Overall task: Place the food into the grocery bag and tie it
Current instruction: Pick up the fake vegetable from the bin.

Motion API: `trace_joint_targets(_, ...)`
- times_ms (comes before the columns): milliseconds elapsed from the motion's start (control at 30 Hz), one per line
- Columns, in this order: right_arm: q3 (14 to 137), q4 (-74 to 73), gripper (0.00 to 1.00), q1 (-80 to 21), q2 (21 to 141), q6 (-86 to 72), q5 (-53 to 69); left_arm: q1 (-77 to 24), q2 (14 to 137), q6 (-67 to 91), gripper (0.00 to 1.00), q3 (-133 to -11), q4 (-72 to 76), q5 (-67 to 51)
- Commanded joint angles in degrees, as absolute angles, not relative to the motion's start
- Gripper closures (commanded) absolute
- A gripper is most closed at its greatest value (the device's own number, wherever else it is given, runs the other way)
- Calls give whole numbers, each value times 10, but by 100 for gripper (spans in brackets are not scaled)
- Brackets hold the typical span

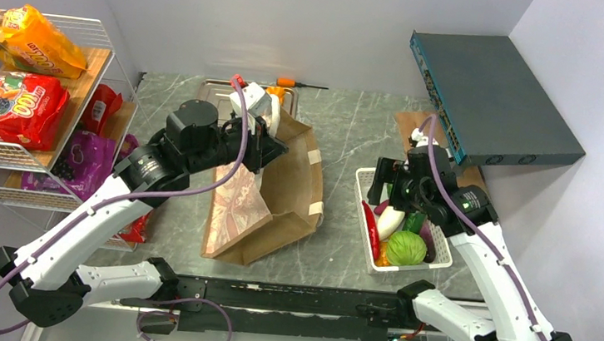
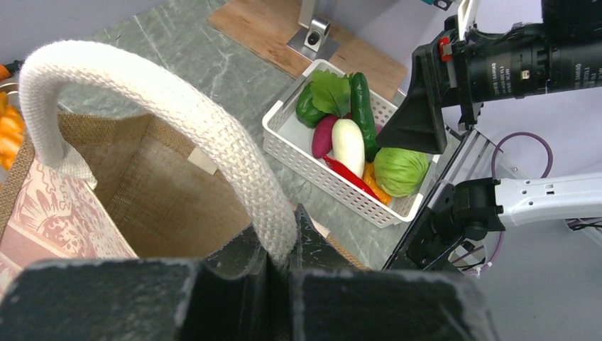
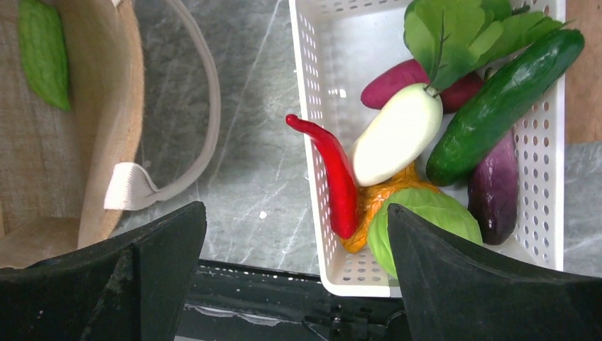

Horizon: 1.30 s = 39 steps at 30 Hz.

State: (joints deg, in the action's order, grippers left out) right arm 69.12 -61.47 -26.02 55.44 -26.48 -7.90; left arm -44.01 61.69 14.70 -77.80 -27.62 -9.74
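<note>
The brown grocery bag (image 1: 280, 193) lies in the middle of the table with its mouth held open. My left gripper (image 2: 284, 234) is shut on its white woven handle (image 2: 177, 114), above the bag (image 1: 272, 147). A green vegetable (image 3: 44, 53) lies inside the bag. My right gripper (image 3: 291, 213) stands wide open over the near end of the white basket (image 3: 312, 85), holding nothing. The basket holds a red chili (image 3: 334, 177), a light green cabbage (image 3: 426, 213), an orange knobbly piece (image 3: 376, 199), a white vegetable (image 3: 397, 135) and a cucumber (image 3: 497, 106). Orange (image 1: 23, 35) and red (image 1: 8, 105) snack packets sit on the left shelf.
A wire shelf (image 1: 94, 34) stands at the left edge. A metal tray (image 1: 223, 92) and an orange-handled screwdriver (image 1: 299, 82) lie at the back. A dark flat box (image 1: 490, 97) overhangs the back right, above a wooden board (image 1: 412, 123).
</note>
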Motion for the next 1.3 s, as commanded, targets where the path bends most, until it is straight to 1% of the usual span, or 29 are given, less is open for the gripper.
trace_joint_targets(0,665,-609,0,-258,552,-268,-73,-438,599,156,100,-775,-223,-111)
trace_joint_targets(333,652,-549,1,-257,578,-260,-53,-439,590,154,100,-770,-233,-110)
trace_joint_targets(633,643,-511,7,-251,623,-238,-53,-438,583,147,100,-775,-245,-101)
trace_joint_targets(733,639,-504,10,-243,645,-230,-51,-438,580,146,100,-776,-250,-99)
trace_joint_targets(933,635,-501,22,-229,688,-222,-38,-439,565,147,100,-768,-261,-86)
trace_joint_targets(1267,626,-481,31,-216,752,-208,-3,-439,544,150,100,-754,-263,-66)
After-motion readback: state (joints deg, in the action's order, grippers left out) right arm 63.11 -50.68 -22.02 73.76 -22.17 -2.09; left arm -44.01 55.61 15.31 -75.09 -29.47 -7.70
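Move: Beneath the right hand lies the red chili pepper, about 13 cm down, some 2 cm ahead and 1 cm to the right. The white eggplant sits roughly 5 cm right of the chili and 3 cm farther out, the magenta sweet potato 6 cm right of it and 7 cm farther out, and the cabbage 8 cm right of it and 3 cm nearer. From the left hand the chili is about 24 cm right, nearly level fore and aft, some 27 cm lower. Sinking about 9 cm into the bin's left side, the right hand first dips, then reaches about 5 cm forward as it goes down towards the stem end of the red chili; the fingers tip some 15 degrees steeper and partly close from wide open, their tips coming either side of the stem. The left hand, still gripping the white strap, eases a couple of centimetres left and slightly back near the end. ##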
